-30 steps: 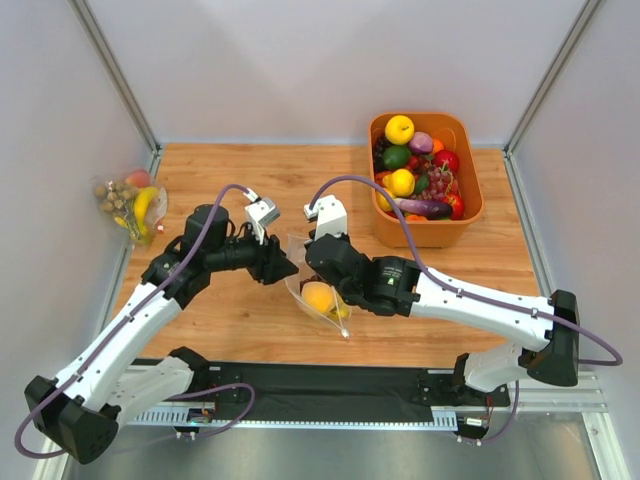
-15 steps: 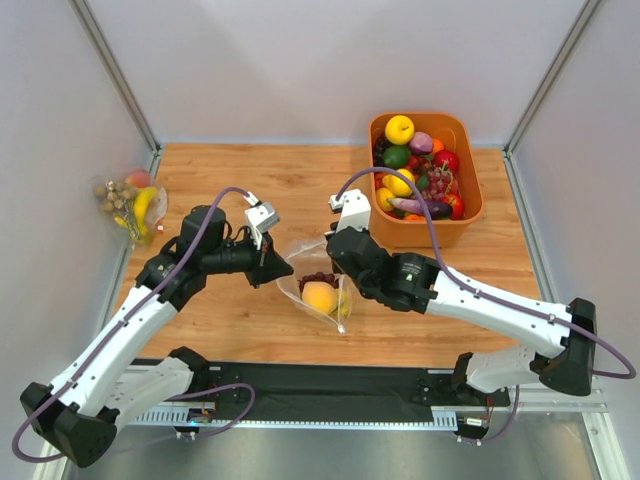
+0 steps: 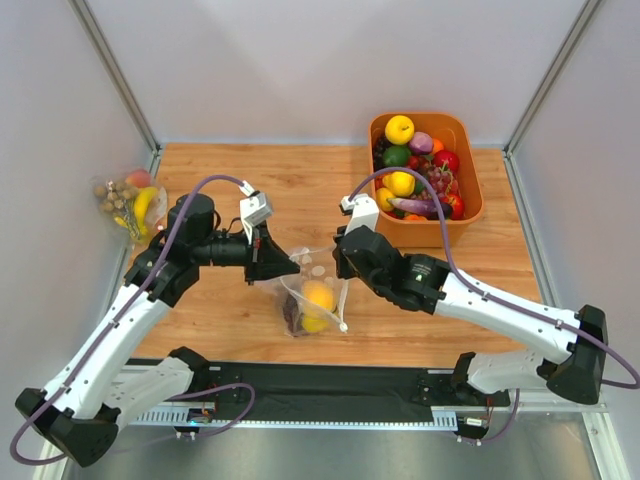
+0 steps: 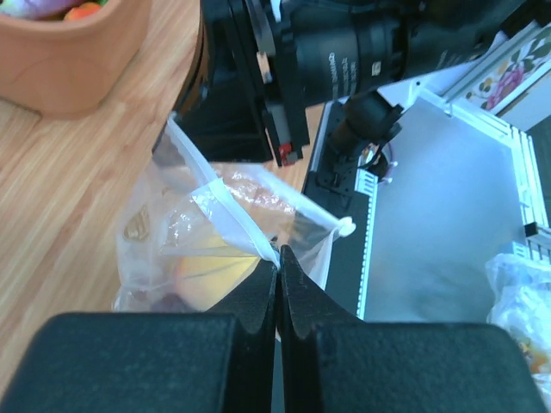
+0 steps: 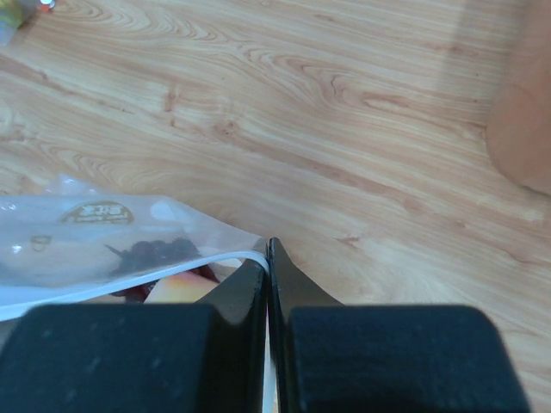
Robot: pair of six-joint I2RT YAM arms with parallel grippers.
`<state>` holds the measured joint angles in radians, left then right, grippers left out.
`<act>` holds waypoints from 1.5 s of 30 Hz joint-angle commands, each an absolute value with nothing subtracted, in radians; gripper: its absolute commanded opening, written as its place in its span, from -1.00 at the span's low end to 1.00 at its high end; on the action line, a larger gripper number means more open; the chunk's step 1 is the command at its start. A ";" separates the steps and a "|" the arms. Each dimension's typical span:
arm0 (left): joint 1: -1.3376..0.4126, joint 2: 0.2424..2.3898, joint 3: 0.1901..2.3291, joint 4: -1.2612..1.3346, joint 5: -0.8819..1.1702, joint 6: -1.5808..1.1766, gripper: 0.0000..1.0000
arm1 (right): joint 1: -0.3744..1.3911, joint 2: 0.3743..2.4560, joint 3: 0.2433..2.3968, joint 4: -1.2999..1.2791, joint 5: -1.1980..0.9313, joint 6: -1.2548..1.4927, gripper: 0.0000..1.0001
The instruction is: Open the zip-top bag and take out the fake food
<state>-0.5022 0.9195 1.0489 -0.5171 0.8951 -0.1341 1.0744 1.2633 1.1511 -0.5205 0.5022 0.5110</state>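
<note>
The zip-top bag (image 3: 310,292) hangs between my two grippers above the middle of the wooden table, its zip edge stretched between them. Inside it I see the fake food: a round orange-yellow fruit (image 3: 319,295), a small yellow fruit (image 3: 313,322) and dark grapes (image 3: 293,312). My left gripper (image 3: 292,268) is shut on the bag's left edge. In the left wrist view its jaws (image 4: 278,258) pinch the white zip strip, with the bag (image 4: 185,228) beyond. My right gripper (image 3: 340,270) is shut on the right edge. Its wrist view shows the strip clamped at the tips (image 5: 268,254) and grapes (image 5: 155,249) through the plastic.
An orange bin (image 3: 470,190) full of plastic fruit stands at the back right, close behind the right arm. A second clear bag (image 3: 130,200) with banana, peach and nuts lies at the table's left edge. White walls enclose the table on three sides.
My left gripper has closed on the bag's edge. It has risen, the right gripper has moved slightly rightward, and the bag now hangs stretched between them instead of sagging from the right gripper alone.
</note>
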 commanded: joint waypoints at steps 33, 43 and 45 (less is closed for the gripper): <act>-0.499 1.126 1.040 -0.548 0.816 -0.167 -1.00 | 1.189 1.229 1.134 -0.453 0.328 0.468 0.18; -0.499 1.127 1.039 -0.549 0.813 -0.167 -1.00 | 1.166 1.292 1.063 -0.423 0.385 0.522 0.18; -0.499 1.131 1.039 -0.551 0.808 -0.167 -1.00 | 1.158 1.293 1.040 -0.411 0.388 0.528 0.19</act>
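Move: The right hand, pinching the bag's right rim, has the round fruit inside about 5 cm back, 5 cm to its left and 12 cm below; the grapes lie some 6 cm left of the fruit, the yellow pepper about 5 cm back of it. From the left hand, pinching the opposite rim, the fruit is about 5 cm right, 3 cm back and 16 cm below. Right hand sinks, opens off the rim, rises back, dips towards the fruit; left lowers its rim some 7 cm. ##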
